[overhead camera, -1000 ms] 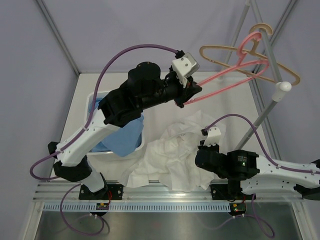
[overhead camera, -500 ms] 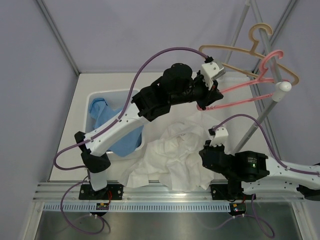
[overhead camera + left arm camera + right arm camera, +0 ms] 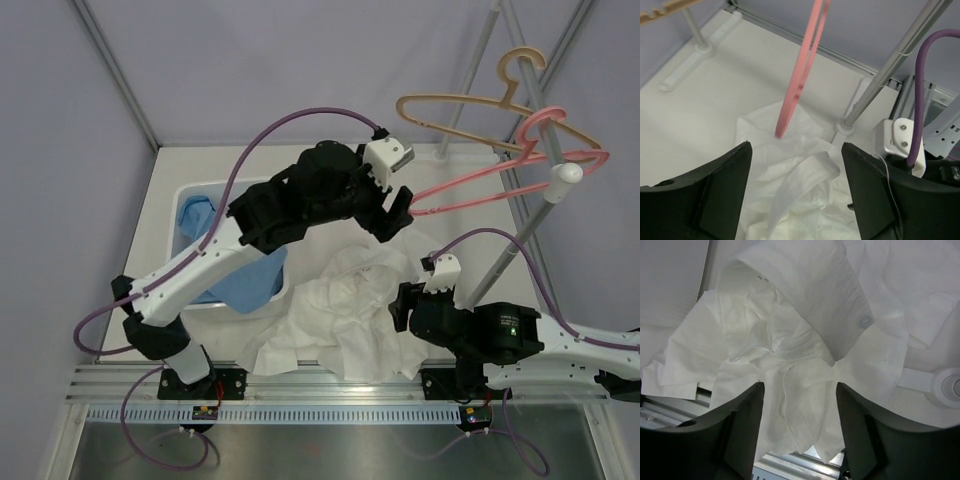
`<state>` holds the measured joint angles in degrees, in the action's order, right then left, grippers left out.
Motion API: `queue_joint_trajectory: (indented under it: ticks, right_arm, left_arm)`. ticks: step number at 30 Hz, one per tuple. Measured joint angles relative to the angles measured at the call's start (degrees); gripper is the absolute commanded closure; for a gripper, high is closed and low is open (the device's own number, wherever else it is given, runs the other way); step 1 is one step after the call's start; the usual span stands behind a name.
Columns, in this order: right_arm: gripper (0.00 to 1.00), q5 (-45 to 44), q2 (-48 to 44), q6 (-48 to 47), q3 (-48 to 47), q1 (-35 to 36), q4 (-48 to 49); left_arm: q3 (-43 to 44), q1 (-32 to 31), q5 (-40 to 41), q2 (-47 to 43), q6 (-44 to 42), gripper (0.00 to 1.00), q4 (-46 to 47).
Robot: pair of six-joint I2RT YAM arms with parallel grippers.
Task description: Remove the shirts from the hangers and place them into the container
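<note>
The white shirt [image 3: 335,315] lies crumpled on the table, off its hanger. The light blue shirt [image 3: 245,275] is piled in the white container [image 3: 186,196] and spills over its near rim. The pink hanger [image 3: 480,180] hangs bare by its hook from the slanted pole, next to the tan hanger [image 3: 460,103]. My left gripper [image 3: 397,208] is open just short of the pink hanger's [image 3: 801,75] low end, holding nothing. My right gripper [image 3: 402,305] is open right over the white shirt [image 3: 805,335], and nothing is pinched between its fingers [image 3: 737,430].
A grey pole with a round white knob [image 3: 567,172] slants up at the right, its base [image 3: 844,127] on the table beside the shirt. Grey frame poles [image 3: 900,50] run behind. The metal rail [image 3: 330,385] edges the table's near side.
The left gripper opened, let go of the pink hanger and drew back left; the hanger now hangs from the pole. The right gripper opened over the white shirt.
</note>
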<state>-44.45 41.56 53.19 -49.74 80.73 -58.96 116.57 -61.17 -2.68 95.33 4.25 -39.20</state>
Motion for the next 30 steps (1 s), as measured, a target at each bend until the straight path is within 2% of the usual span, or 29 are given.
queue_joint_trajectory:
  ticks: [3,6,10,13,17,20,25,30]
  right_arm:
    - [0.02,-0.2,0.7,-0.6,-0.8,0.1,-0.9]
    - [0.0,-0.5,1.0,-0.8,-3.2,0.2,-2.5]
    - [0.01,-1.3,-1.2,-1.2,-7.4,0.2,-4.3]
    - [0.0,-2.2,-3.5,-2.7,-10.6,0.2,-4.6]
    - [0.01,-3.1,-5.3,-5.5,-15.1,0.2,-4.9]
    - [0.01,-3.1,-5.3,-7.3,-16.4,0.2,-4.7]
    - [0.0,-3.0,-6.3,-9.4,-16.4,0.2,-4.0]
    - [0.01,-3.0,-9.1,-9.9,-16.3,0.2,-3.3]
  left_arm:
    - [-0.9,0.0,5.4,-5.8,-0.5,0.07,-4.7]
    - [-4.4,0.0,9.8,-13.5,-0.2,0.03,-8.3]
    - [-20.1,0.3,10.7,-24.8,3.0,0.03,-6.9]
    - [-33.2,0.3,10.0,-27.5,5.8,0.03,-5.3]
    - [-44.9,0.4,5.9,-20.8,9.5,0.03,-2.2]
    - [-48.9,0.4,2.3,-15.5,11.4,0.03,-0.3]
    - [-49.0,0.4,-1.4,-10.5,13.0,0.03,4.2]
    - [-48.6,0.4,-4.0,-1.9,13.9,0.04,9.1]
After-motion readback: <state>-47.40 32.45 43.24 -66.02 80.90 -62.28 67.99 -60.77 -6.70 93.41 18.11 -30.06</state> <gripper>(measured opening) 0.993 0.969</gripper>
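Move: The white shirt lies heaped with its middle about 37 cm below the left hand, some 5 cm back and 8 cm to its left; the pink hanger, hung on the rail, has its middle about 18 cm right, 4 cm farther out and slightly higher. The container stands roughly 35 cm left and 7 cm ahead, also low. From the right hand, the shirt's middle is some 8 cm left, 4 cm ahead and 16 cm down. Swinging left about 13 cm with a slight rise, the left hand clears the near end of the pink hanger, opens its fingers the rest of the way, then plunges some 30 cm below its start towards the white shirt, easing back towards the base and rightward again while the fingers tip down about 40 degrees. Meanwhile the right hand opens fully and lifts about 12 cm off the shirt, drifting a little right. ##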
